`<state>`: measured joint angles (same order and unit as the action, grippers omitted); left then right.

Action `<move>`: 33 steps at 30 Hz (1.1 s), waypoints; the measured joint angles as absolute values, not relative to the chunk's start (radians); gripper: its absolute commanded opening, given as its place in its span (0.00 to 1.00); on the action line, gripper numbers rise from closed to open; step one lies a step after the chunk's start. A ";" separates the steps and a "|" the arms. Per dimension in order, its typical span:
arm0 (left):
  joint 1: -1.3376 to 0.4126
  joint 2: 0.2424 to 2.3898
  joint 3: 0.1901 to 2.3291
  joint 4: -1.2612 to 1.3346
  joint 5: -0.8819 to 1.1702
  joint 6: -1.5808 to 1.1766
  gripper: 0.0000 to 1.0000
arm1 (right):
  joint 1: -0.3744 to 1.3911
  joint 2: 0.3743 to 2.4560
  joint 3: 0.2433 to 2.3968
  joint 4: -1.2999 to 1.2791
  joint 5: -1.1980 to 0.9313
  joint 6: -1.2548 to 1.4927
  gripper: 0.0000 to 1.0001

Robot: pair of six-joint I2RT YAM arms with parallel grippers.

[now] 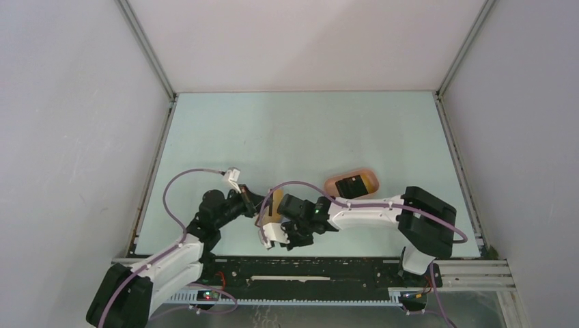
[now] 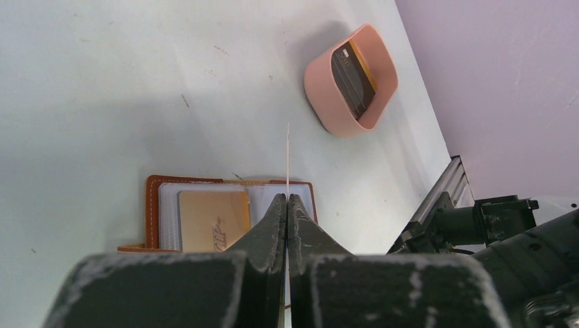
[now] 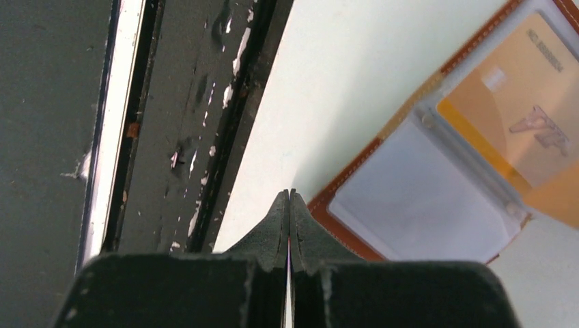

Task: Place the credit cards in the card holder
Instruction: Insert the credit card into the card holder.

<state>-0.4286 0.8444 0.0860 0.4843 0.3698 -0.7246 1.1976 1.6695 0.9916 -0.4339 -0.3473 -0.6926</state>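
The card holder [image 2: 153, 205] lies open on the table, reddish-brown leather with clear pockets. A tan credit card [image 2: 212, 219] sits in one pocket, and the pocket beside it [image 3: 416, 198] looks empty. My left gripper [image 2: 287, 198] is shut on another credit card [image 2: 288, 157], seen edge-on as a thin pale line standing over the holder's right half. My right gripper [image 3: 289, 195] is shut, its tips at the holder's near corner [image 3: 328, 205]; whether it pinches the leather I cannot tell. In the top view both grippers [image 1: 256, 201] [image 1: 281, 208] meet over the holder [image 1: 273, 205].
A pink oval tray [image 2: 321, 96] stands on the table to the right of the holder, with a black card [image 2: 351, 78] and a tan one beneath it inside. The dark metal rail [image 3: 184, 123] of the table's near edge runs close beside the right gripper.
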 measured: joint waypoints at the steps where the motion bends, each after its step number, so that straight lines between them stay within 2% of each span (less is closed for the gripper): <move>1: -0.429 0.837 0.085 0.484 0.370 -0.724 0.00 | 1.208 1.682 0.997 -0.429 -0.340 -0.693 0.00; 7: -0.427 0.743 0.068 0.454 0.362 -0.723 0.00 | 1.247 1.752 1.035 -0.421 -0.294 -0.690 0.00; 15: -0.427 0.660 0.061 0.402 0.344 -0.723 0.00 | 1.200 1.769 1.058 -0.422 -0.252 -0.675 0.00; 27: -0.425 0.838 0.012 0.604 0.332 -0.880 0.00 | 1.052 1.761 1.059 -0.456 -0.242 -0.693 0.01; 33: -0.440 0.889 0.012 0.709 0.240 -0.973 0.00 | 1.007 1.710 1.058 -0.534 -0.348 -0.721 0.04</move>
<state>-0.4397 0.8886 0.0120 0.7086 0.2401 -0.9730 1.0069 1.7103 1.0584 -0.5343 -0.3485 -0.7212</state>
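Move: Some 7 cm ahead and 3 cm to the left of the right hand, about 2 cm below it, lies the middle of the open card holder, skewed with its right end nearer the robot. The credit card in the left fingers hovers around 13 cm ahead, 4 cm left and 5 cm up; the pink bowl stands about 20 cm ahead and 20 cm to the right. From the left hand the holder is roughly 6 cm back, 4 cm right and 8 cm down. Dipping about 1.5 cm beside the holder's near right corner, the right hand, fingers still shut, then sweeps some 7 cm forward and a few cm right, pushing that near edge and turning about 10 degrees clockwise, before it starts back and up. The left hand keeps its card above the holder, bobs up and down, and ends about 1.5 cm forward and 1 cm higher, twisting some 15 degrees. ##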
